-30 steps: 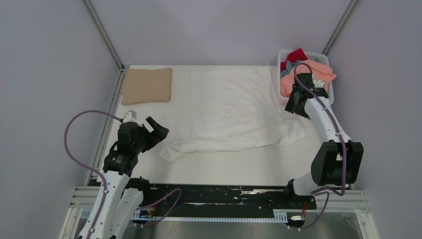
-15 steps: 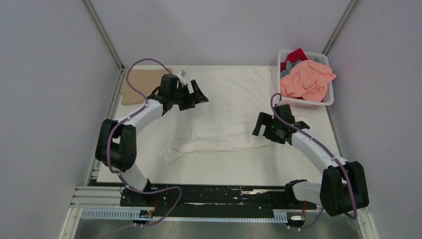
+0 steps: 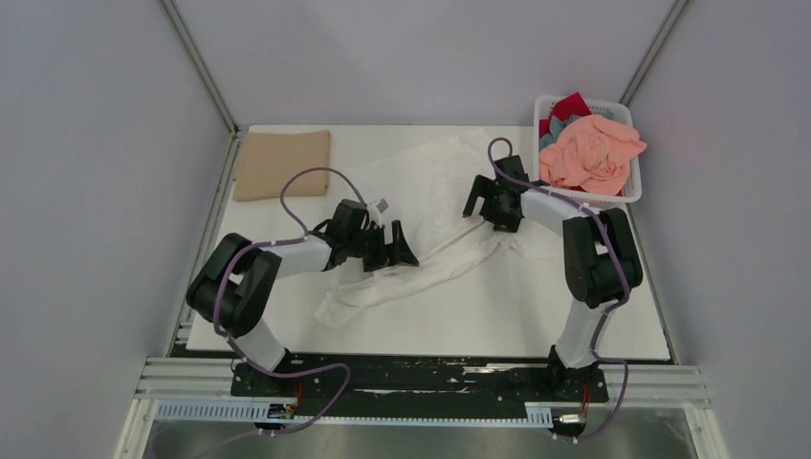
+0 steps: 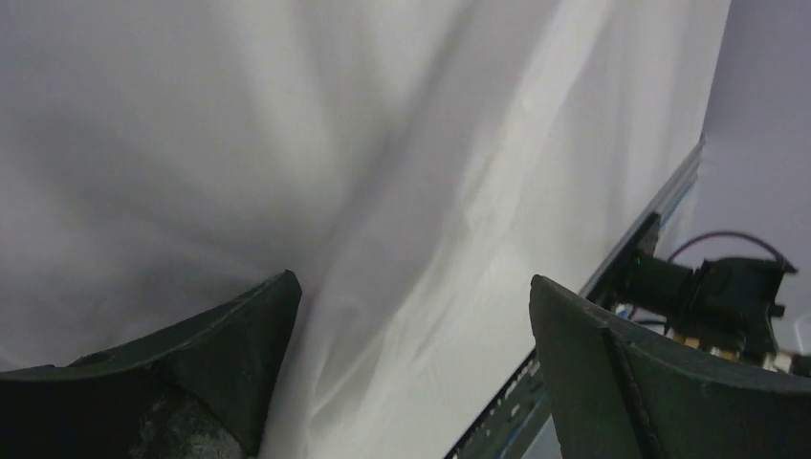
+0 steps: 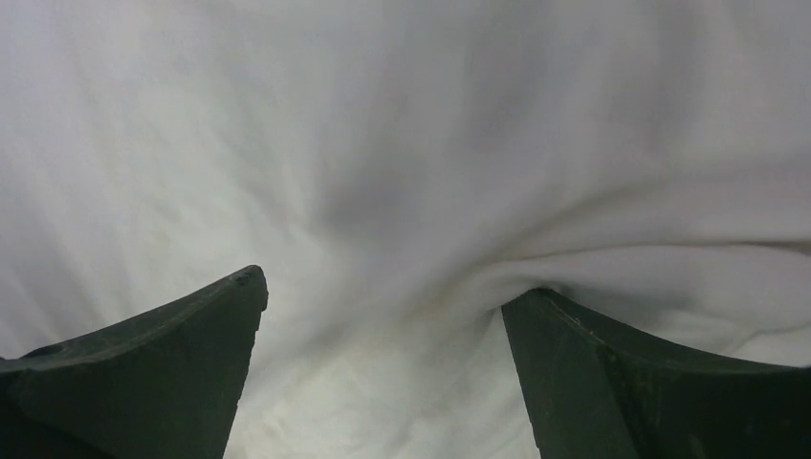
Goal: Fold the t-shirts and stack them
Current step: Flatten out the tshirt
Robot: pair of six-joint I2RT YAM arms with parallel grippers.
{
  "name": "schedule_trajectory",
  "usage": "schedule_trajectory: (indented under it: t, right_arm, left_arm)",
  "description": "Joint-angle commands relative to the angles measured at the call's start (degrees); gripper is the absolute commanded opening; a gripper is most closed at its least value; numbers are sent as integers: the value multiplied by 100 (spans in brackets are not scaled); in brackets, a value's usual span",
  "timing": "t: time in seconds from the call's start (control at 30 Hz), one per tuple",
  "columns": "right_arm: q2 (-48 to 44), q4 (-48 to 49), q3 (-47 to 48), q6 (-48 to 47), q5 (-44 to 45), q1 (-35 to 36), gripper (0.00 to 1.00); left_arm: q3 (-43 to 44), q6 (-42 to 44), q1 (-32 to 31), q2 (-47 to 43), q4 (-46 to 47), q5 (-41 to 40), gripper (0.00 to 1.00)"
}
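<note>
The white t-shirt (image 3: 432, 206) lies bunched in a diagonal band across the middle of the table. My left gripper (image 3: 402, 247) stands open at the shirt's near-left part, its fingers low over the white cloth (image 4: 383, 143) with nothing pinched between them. My right gripper (image 3: 478, 199) is open at the shirt's far-right part, and one finger (image 5: 612, 382) is tucked beneath a fold of the cloth (image 5: 383, 124). A tan t-shirt (image 3: 283, 164) lies folded flat at the back left. Salmon pink (image 3: 591, 153), red (image 3: 572, 103) and grey-blue t-shirts are heaped in the basket.
The white lattice basket (image 3: 633, 189) stands at the back right corner, just behind my right arm. Grey walls close in both sides and the back. The black mounting rail (image 3: 421, 378) runs along the near edge.
The left gripper came from the shirt's left edge toward the middle. The right gripper moved away from the basket. The flat white shirt is now bunched diagonally.
</note>
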Motion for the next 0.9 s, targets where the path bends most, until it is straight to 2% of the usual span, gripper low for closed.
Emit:
schedule_trajectory:
  t: [0.0, 0.1, 0.2, 0.27, 0.37, 0.47, 0.57, 0.67, 0.77, 0.87]
  right_arm:
    - [1148, 374, 1321, -268, -526, 249, 98]
    - [1950, 300, 2380, -606, -584, 535, 98]
    - [2669, 192, 3430, -880, -925, 699, 98]
    - [3070, 106, 4037, -980, -1125, 703, 97]
    - [3492, 64, 4708, -1256, -1271, 706, 97]
    - [3903, 66, 5460, -1646, -1324, 705, 97]
    - [4240, 76, 6251, -2040, -1208, 654, 99]
    - [4501, 64, 6776, -2026, -1150, 492, 100]
    - [4339, 42, 6856, -1936, -1188, 278, 100]
    - [3771, 9, 6568, -1971, -812, 128, 100]
  left_arm:
    - [-1300, -254, -658, -640, 42, 74, 100]
    - [-1578, -292, -1137, -771, 585, 463, 100]
    - [-1231, -249, -1586, -412, 1127, 854, 100]
    - [-724, -266, -1776, -62, 1347, 1033, 100]
    - [462, -335, -1888, 818, 1312, 730, 100]
    - [1765, -405, -1899, 1611, 1054, 656, 100]
    - [2631, -396, -1894, 2304, 891, 151, 100]
    - [3538, -251, -1888, 2661, 308, -157, 100]
    - [3541, 104, -1884, 2397, -133, -419, 100]
    - [2719, 469, -1881, 1564, -292, -845, 100]
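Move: The t-shirt's bunched near band slants beneath the left hand, its middle about 5 cm back, 5 cm right and 4 cm below; the near-left sleeve lies roughly 16 cm back and 15 cm left. From the right hand, the shirt's far edge is some 26 cm ahead and 13 cm left, 2 cm lower, while the laundry basket's middle stands about 25 cm ahead, 28 cm right and slightly higher. Open fingers brushing the shirt, left hand sweeps 11 cm back, then right-forward; right hand some 22 cm forward-left. ##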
